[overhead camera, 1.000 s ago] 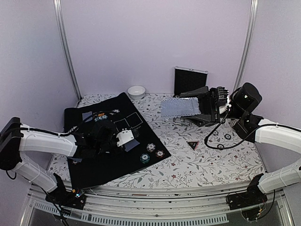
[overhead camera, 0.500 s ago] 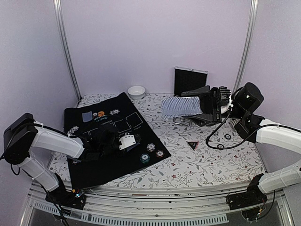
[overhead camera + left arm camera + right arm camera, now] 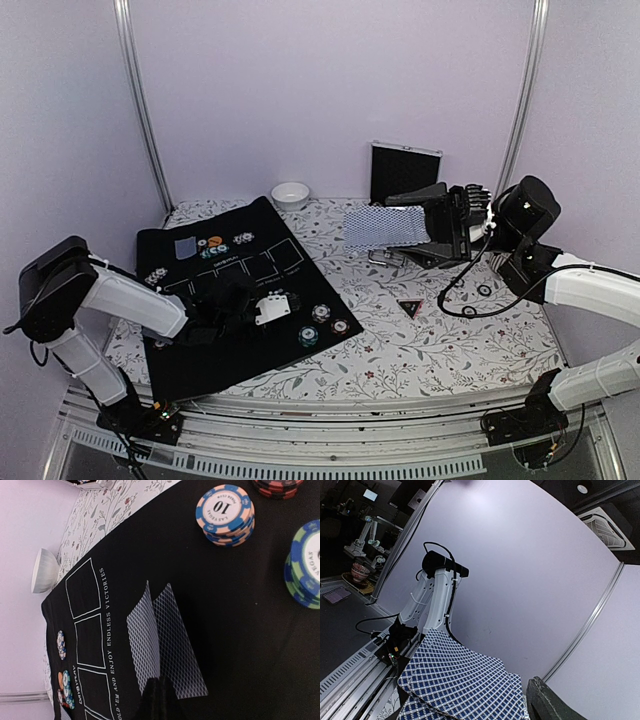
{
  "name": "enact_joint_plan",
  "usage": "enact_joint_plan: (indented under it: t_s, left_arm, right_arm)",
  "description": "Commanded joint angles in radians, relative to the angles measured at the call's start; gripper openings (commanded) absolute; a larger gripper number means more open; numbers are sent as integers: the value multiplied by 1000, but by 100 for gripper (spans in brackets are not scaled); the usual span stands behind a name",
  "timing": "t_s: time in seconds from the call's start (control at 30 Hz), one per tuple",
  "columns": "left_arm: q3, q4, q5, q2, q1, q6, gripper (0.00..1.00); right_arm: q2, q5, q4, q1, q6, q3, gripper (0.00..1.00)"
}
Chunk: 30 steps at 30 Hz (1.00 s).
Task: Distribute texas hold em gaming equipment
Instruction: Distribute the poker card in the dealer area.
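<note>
A black mat (image 3: 240, 355) lies at the left of the table. Two playing cards (image 3: 165, 640) with patterned backs are there, at least one tilted up off the mat. My left gripper (image 3: 276, 307) (image 3: 159, 696) is shut, its tips at the near edge of these cards. Just beyond them stand poker chip stacks: blue (image 3: 226, 514), green (image 3: 306, 565) and red (image 3: 277, 485), seen from above too (image 3: 320, 314). My right gripper (image 3: 440, 232) is raised at the right, part open around a fan of playing cards (image 3: 385, 228) (image 3: 460, 685). The black-red triangular marker (image 3: 410, 308) lies on the flowered cloth.
More chips (image 3: 213, 247) and a single card (image 3: 185, 247) sit at the mat's far end. A white bowl (image 3: 290, 194) (image 3: 44, 570) and an upright black case (image 3: 405, 172) stand by the back wall. Small black rings (image 3: 484, 291) and a cable lie at the right.
The left arm's elbow has swung inward and its gripper has come down towards the mat, covering the card that showed beside it. The right arm has barely moved.
</note>
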Motion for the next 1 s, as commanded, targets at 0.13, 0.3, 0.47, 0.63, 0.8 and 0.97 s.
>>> enact_joint_plan:
  t_s: [0.13,0.3,0.47,0.63,0.8,0.97]
  left_arm:
    - [-4,-17,57,-38,-1,-12,0]
    - [1,-27,46,-22,-3,-1,0]
    - [5,-44,38,-12,-3,1,0]
    - [17,-63,44,-13,-3,-3,2]
    - [26,-101,82,-58,-3,-15,38]
    - [60,-184,94,-117,-3,-22,47]
  right_arm:
    - [-27,2,22,-1,0,-12,60]
    - [-28,0,22,-3,1,-13,60]
    - [-33,0,21,-4,0,-16,60]
    - [-34,-3,21,-5,2,-16,60]
    - [-33,-3,22,-5,3,-16,60]
    - [-31,-7,22,-5,5,-14,60]
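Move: The card already lying on the black mat has its middle roughly 3 cm ahead of the left hand, 4 cm to its right and 2 cm below; the left fingers hold a second, bowed card by its near end over it. From the left hand, the 10 chip stack is about 15 cm right and 1 cm ahead, and the 50 stack 12 cm right and 5 cm back. From the raised right hand, the lying card is some 15 cm ahead, 25 cm left and 37 cm below. The bowed card is laid on the lying one and let go: the left hand stays low over the mat, easing back barely 1 cm with the fingers still shut on the card's end. Then the fingers open to nearly half, coming free as the hand draws back a little more, about 1.5 cm in all, and the wrist tips down some 5 degrees. ##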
